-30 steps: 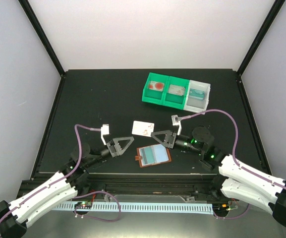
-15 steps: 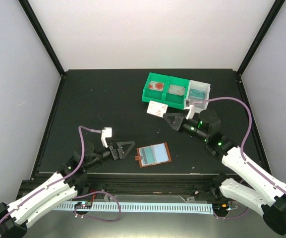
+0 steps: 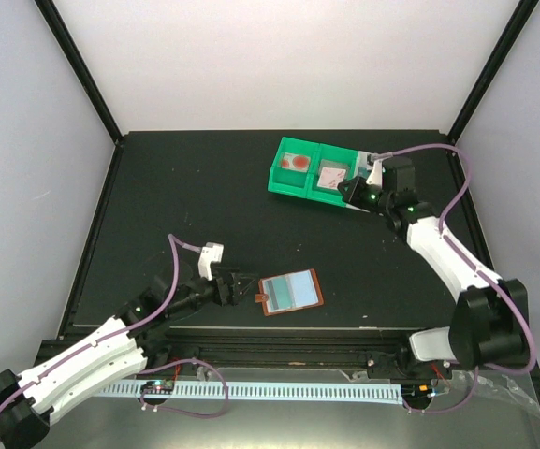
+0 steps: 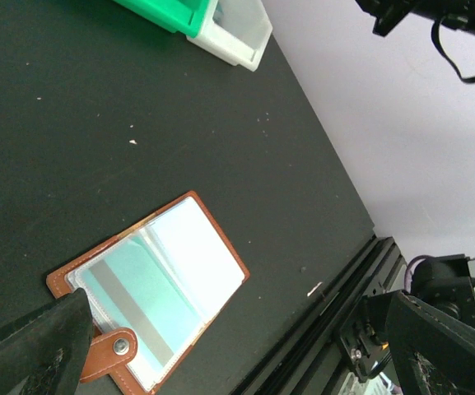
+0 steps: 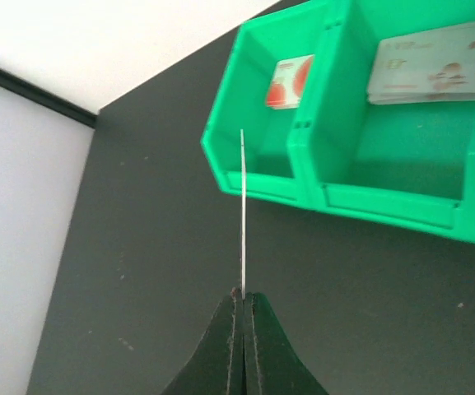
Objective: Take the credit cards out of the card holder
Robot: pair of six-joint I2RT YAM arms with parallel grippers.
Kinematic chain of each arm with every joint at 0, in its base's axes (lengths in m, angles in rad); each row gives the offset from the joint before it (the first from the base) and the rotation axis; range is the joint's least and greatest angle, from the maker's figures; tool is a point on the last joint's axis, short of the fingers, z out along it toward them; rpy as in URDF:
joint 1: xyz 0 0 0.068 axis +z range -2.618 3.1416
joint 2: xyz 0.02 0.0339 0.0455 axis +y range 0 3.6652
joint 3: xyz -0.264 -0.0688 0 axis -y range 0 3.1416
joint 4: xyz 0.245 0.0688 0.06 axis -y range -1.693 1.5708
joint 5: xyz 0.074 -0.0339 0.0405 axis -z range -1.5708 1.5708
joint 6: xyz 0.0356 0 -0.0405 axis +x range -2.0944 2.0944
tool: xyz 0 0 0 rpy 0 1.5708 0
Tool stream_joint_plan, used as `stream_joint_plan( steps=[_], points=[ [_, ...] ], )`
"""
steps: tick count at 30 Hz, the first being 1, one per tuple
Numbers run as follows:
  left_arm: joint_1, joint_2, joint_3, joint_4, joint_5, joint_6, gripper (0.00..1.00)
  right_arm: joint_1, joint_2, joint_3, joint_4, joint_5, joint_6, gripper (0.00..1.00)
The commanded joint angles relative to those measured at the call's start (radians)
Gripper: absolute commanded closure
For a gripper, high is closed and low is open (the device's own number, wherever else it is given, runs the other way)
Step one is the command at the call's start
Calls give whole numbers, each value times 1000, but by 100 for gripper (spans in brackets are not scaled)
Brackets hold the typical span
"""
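The card holder (image 3: pixel 289 291) lies open near the table's front edge, brown rim and tab toward the left. In the left wrist view the card holder (image 4: pixel 151 284) shows a pale blue credit card (image 4: pixel 134 300) with a grey stripe in one clear pocket; glare whitens the other pocket. My left gripper (image 3: pixel 241 285) stands open just left of the tab, touching nothing. My right gripper (image 5: pixel 242 298) is shut on a thin credit card (image 5: pixel 242 214), seen edge-on. From above, that pinkish-white card (image 3: pixel 332 175) hangs over the green bin (image 3: pixel 293 187).
The green bin (image 5: pixel 336 193) has two compartments: one holds a red-marked card (image 5: pixel 286 82), the other a pale card (image 5: pixel 430 70). A white bin (image 3: pixel 388 168) adjoins it on the right, partly behind my right arm. Black frame rails run along the table's near edge.
My right gripper has carried its card from mid-table up and right to above the green bin. My left gripper has come down, closer to the table.
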Motion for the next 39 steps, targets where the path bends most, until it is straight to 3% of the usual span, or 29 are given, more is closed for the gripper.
stream_joint_plan(
  steps=[1,11,29,39],
  points=[
    [0,22,22,3,0,30,1,-46,113,121,-83,26,-94,99],
    [1,7,12,-13,19,55,1,-72,473,477,-274,100,-99,99],
    [1,-8,37,-62,22,64,1,-83,749,642,-142,92,-20,99],
    [1,53,52,-47,12,56,1,-94,859,788,-200,67,-42,95]
  ],
)
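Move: I hold a card upright in my right fingers. The middle green compartment lies about 19 cm ahead of that hand, a centimetre or so to its right and some 16 cm below. The left green compartment, with the red-printed cards, sits roughly 11 cm to the left of the middle one and 3 cm farther out; the white tray sits about 11 cm to its right and 3 cm nearer. From my left hand, the middle compartment is some 39 cm ahead, 22 cm right and 11 cm below. With my right hand I carry the pinched card about 18 cm forward, sinking some 13 cm as I go and drifting slightly right, into the middle green compartment by its left wall. Meanwhile my wrist tips the fingers about 15 degrees further down. The fingers stay practically shut, with only the first hint of easing at the end. ##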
